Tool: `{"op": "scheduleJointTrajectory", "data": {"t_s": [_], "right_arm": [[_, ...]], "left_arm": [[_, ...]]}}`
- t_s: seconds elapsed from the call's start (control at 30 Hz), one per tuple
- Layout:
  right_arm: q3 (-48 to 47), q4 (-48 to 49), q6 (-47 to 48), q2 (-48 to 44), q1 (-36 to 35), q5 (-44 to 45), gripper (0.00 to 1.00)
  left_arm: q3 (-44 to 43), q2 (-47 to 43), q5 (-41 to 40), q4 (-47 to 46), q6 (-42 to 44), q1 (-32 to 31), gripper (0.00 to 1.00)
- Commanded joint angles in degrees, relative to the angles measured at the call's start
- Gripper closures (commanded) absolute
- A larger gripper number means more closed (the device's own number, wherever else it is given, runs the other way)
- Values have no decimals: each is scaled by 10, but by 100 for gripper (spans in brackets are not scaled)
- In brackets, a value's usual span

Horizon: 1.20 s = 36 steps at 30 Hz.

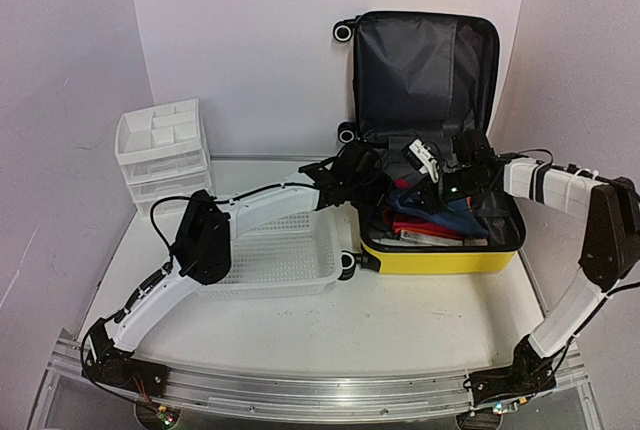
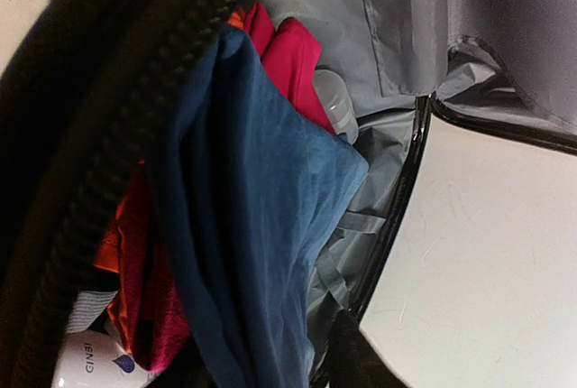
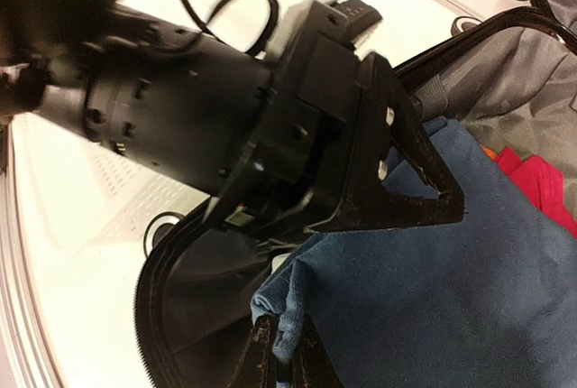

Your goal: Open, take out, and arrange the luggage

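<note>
The luggage (image 1: 440, 255), a yellow suitcase, lies open with its dark-lined lid (image 1: 425, 60) upright against the back wall. A blue cloth (image 3: 469, 298) covers its contents, over red cloth (image 2: 293, 59) and a white bottle (image 2: 90, 361). My right gripper (image 3: 287, 356) is shut on a folded edge of the blue cloth near the case's left rim. My left gripper (image 1: 365, 185) reaches in from the left, one finger (image 3: 424, 198) resting on the cloth. In the left wrist view the blue cloth (image 2: 252, 207) runs down between the left fingers (image 2: 361, 361). Whether they pinch it is unclear.
A white mesh basket (image 1: 270, 260) sits left of the suitcase, under the left arm. A white plastic drawer unit (image 1: 162, 150) stands at the back left. The suitcase's black zipper rim (image 2: 117, 162) runs close beside the left gripper. Its wheels (image 1: 346, 30) point left.
</note>
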<state>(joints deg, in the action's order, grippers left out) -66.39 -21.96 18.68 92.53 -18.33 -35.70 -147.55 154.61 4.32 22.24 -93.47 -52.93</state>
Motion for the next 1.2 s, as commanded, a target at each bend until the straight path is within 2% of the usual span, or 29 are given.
{"op": "scheduleJointTrajectory", "data": {"t_s": [0.0,0.1,0.2,0.3,0.37,0.43,0.5,0.53,0.77,1.17], "right_arm": [[6,11,9,-51,-7,-26,100],[16,3,11,-63,-7,-16,100],[27,-3,10,-74,-7,-5,100],[36,-8,-8,-85,-7,8,90],[40,-11,-32,-92,-7,22,75],[35,-24,-68,-99,-7,39,53],[30,-47,-115,-115,-7,78,11],[31,-56,-137,-128,-7,99,3],[3,-147,-255,-194,6,255,2],[8,-198,-251,-249,22,273,2]], "left_arm": [[32,24,3,15,33,7,68],[37,18,4,-9,64,10,80],[50,-1,-5,-36,106,12,96],[58,-17,-11,-63,168,12,100],[54,-26,-15,-72,212,11,100],[52,-37,-20,-80,257,10,100],[58,-51,-21,-90,299,9,100],[64,-60,-24,-92,318,8,100],[88,-112,-57,-99,449,-8,100],[179,-215,-123,-88,527,-33,100]]}}
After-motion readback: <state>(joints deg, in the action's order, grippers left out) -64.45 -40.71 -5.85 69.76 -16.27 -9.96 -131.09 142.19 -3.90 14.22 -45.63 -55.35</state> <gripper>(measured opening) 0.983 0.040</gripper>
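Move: The left fingers already straddle the left edge of the blue cloth, whose middle lies about 12 cm right, 4 cm back and 4 cm below. The red clothes are some 9 cm right and 9 cm back, 7 cm below; the white basket's middle is 30 cm left and 14 cm back, 9 cm lower. From the right hand, already pinching a corner, the cloth's middle is about 7 cm right, 1 cm back and 6 cm below. Left fingers pinch the blue cloth; right lets go, retreating about 10 cm right and up; left lifts 5 cm. ##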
